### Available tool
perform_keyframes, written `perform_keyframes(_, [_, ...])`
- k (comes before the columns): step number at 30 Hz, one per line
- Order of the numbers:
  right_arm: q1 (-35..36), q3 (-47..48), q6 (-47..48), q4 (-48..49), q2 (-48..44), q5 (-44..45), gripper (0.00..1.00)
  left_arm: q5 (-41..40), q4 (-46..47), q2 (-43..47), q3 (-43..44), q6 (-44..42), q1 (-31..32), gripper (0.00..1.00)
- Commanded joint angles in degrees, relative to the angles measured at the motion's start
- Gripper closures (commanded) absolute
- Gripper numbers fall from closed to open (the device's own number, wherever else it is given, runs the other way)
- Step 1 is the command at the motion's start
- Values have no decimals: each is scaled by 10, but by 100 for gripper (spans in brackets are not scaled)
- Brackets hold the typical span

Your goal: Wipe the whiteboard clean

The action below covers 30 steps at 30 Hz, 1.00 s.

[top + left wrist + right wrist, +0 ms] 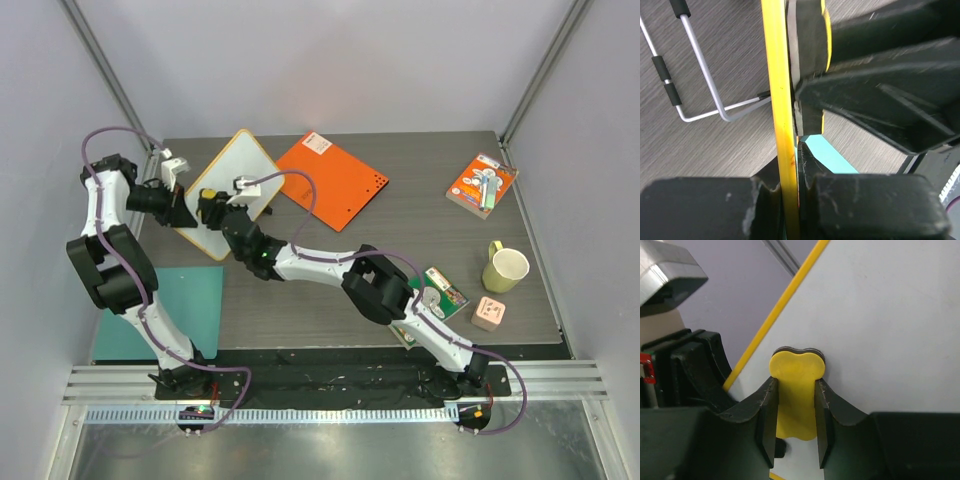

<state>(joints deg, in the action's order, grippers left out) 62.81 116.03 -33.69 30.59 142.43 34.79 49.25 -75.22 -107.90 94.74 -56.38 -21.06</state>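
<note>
The whiteboard, white with a thin yellow rim, stands tilted up off the table at the back left. My left gripper is shut on its lower left edge; in the left wrist view the yellow rim runs between the jaws of the left gripper. My right gripper is shut on a yellow eraser. The eraser's dark underside is pressed flat on the board's white face, close to the rim. The right gripper holds the eraser by its narrow waist.
A solid orange board lies just right of the whiteboard. A teal sheet lies at the near left. A wire stand sits behind the board. At the right are an orange pack, a yellow mug, a pink cube and a green pack.
</note>
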Motion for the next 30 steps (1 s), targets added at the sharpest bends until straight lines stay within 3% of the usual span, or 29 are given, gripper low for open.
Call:
perform_keyframes(1, [-13, 49, 42, 81, 9, 56, 99, 23, -144, -2, -11, -44, 37, 100])
perform_keyframes(5, [-27, 54, 38, 62, 6, 48, 99, 22, -145, -2, -11, -44, 37, 100])
perform_keyframes(18, [-34, -113, -6, 1, -40, 28, 99, 68, -108, 1, -13, 0, 16, 100])
perform_keyframes(30, [-40, -314, -16, 82, -137, 48, 99, 145, -103, 3, 9, 8, -30, 100])
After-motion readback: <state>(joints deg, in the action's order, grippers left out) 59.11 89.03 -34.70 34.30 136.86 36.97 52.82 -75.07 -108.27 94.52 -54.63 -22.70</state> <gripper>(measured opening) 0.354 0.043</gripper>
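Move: The right hand already holds the yellow eraser at the whiteboard's upper left part; the whiteboard's middle lies some 4 cm ahead, 4 cm right and 6 cm lower. The orange folder lies flat about 12 cm ahead, 24 cm right and 20 cm below; the left gripper sits some 6 cm left, 3 cm back and 5 cm lower. From the left hand, which grips the board's corner, the whiteboard's middle is about 7 cm ahead and 10 cm right, nearly level. Up and forward by about 2 cm at first, then down and to the right with growing speed: the right hand takes the eraser across the sloping whiteboard to its lower right edge, sinking some 15 cm from the top of the stroke, pad against the face, rolling its left side down and tipping slightly down. The left hand keeps its hold on the board's corner. ##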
